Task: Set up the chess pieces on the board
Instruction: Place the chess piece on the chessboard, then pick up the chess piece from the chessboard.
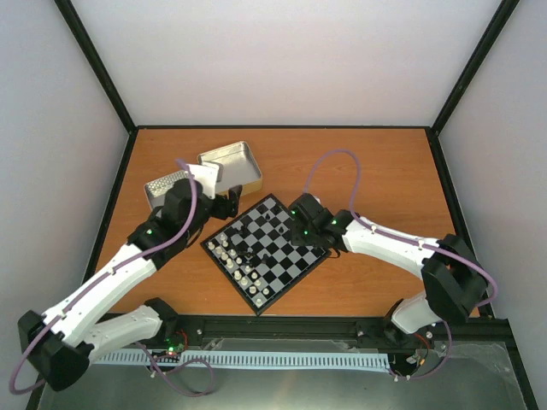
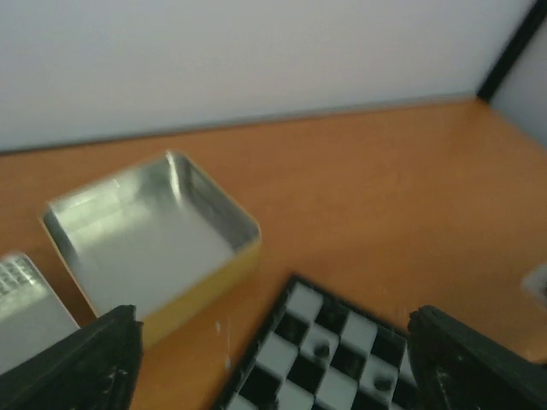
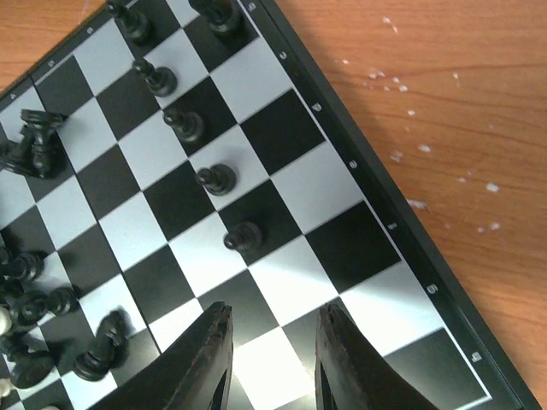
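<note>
The board (image 1: 294, 282) lies turned like a diamond at the table's middle. White chess pieces (image 1: 229, 254) line its near-left edge. Black chess pieces (image 1: 272, 224) stand further in. My right gripper (image 1: 295, 229) hovers low over the board's right side. In the right wrist view it (image 3: 273, 314) is open, with only bare squares (image 3: 282, 128) between the fingers. A diagonal row of black pawns (image 3: 215, 179) runs just ahead of it, and more black pieces (image 3: 34, 145) lie jumbled at the left. My left gripper (image 2: 273, 367) is wide open and empty by the board's far corner (image 2: 359, 329).
Two open silver tins stand behind the board at the back left: one (image 1: 232, 162) (image 2: 145, 231) just beyond the left gripper, the other (image 1: 167, 186) to its left. White specks (image 3: 402, 85) dot the wooden table right of the board. Black frame posts edge the table.
</note>
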`<state>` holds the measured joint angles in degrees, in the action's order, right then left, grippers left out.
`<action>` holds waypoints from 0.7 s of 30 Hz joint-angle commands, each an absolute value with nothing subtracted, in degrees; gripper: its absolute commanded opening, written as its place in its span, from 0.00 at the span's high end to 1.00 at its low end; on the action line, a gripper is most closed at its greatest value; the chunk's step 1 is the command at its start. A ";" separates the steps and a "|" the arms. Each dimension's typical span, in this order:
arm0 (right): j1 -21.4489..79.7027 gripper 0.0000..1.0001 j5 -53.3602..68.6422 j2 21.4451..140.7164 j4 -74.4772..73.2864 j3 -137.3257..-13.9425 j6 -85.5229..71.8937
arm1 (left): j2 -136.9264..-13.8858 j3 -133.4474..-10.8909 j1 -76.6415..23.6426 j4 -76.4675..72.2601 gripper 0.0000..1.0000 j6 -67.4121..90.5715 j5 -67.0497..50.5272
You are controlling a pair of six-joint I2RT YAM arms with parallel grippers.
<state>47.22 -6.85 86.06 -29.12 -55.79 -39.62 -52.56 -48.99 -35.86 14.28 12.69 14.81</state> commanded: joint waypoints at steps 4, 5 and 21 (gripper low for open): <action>46.51 0.72 -6.01 82.44 -24.91 -50.35 -41.08 | -65.80 -53.74 -36.21 33.89 0.48 23.99 -2.39; 46.50 0.72 -5.83 82.36 -24.71 -49.91 -40.92 | -67.90 -53.97 -36.21 35.60 0.55 25.00 -3.05; 45.14 0.73 -6.24 78.38 -22.93 -44.77 -40.83 | -84.88 -54.93 -36.25 39.51 0.79 28.78 -7.71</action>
<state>45.95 -5.37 79.61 -23.92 -45.74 -40.36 -82.28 -52.05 -35.86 37.39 26.83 -6.79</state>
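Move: My empty left hand is high above the board; the heap of toppled black pieces it goes for lies about 25 cm below, 4 cm back and 5 cm to its right. At the same depth, a black trio stands some 6 cm farther out and 3 cm left of the heap, the black knight 4 cm right of it, and a toppled black piece 4 cm left of it. From my right hand the heap is about 13 cm left, 3 cm back and 5 cm lower. I plunge my left hand some 22 cm down onto the heap of black pieces, easing back 5 cm and right 4 cm as the wrist tips about 55 degrees to point steeply down. On the way I narrow its wide-open fingers to a small gap, slowing just over the pieces. My right hand, empty and barely open, edges back and right about 3 cm, away from the heap. ##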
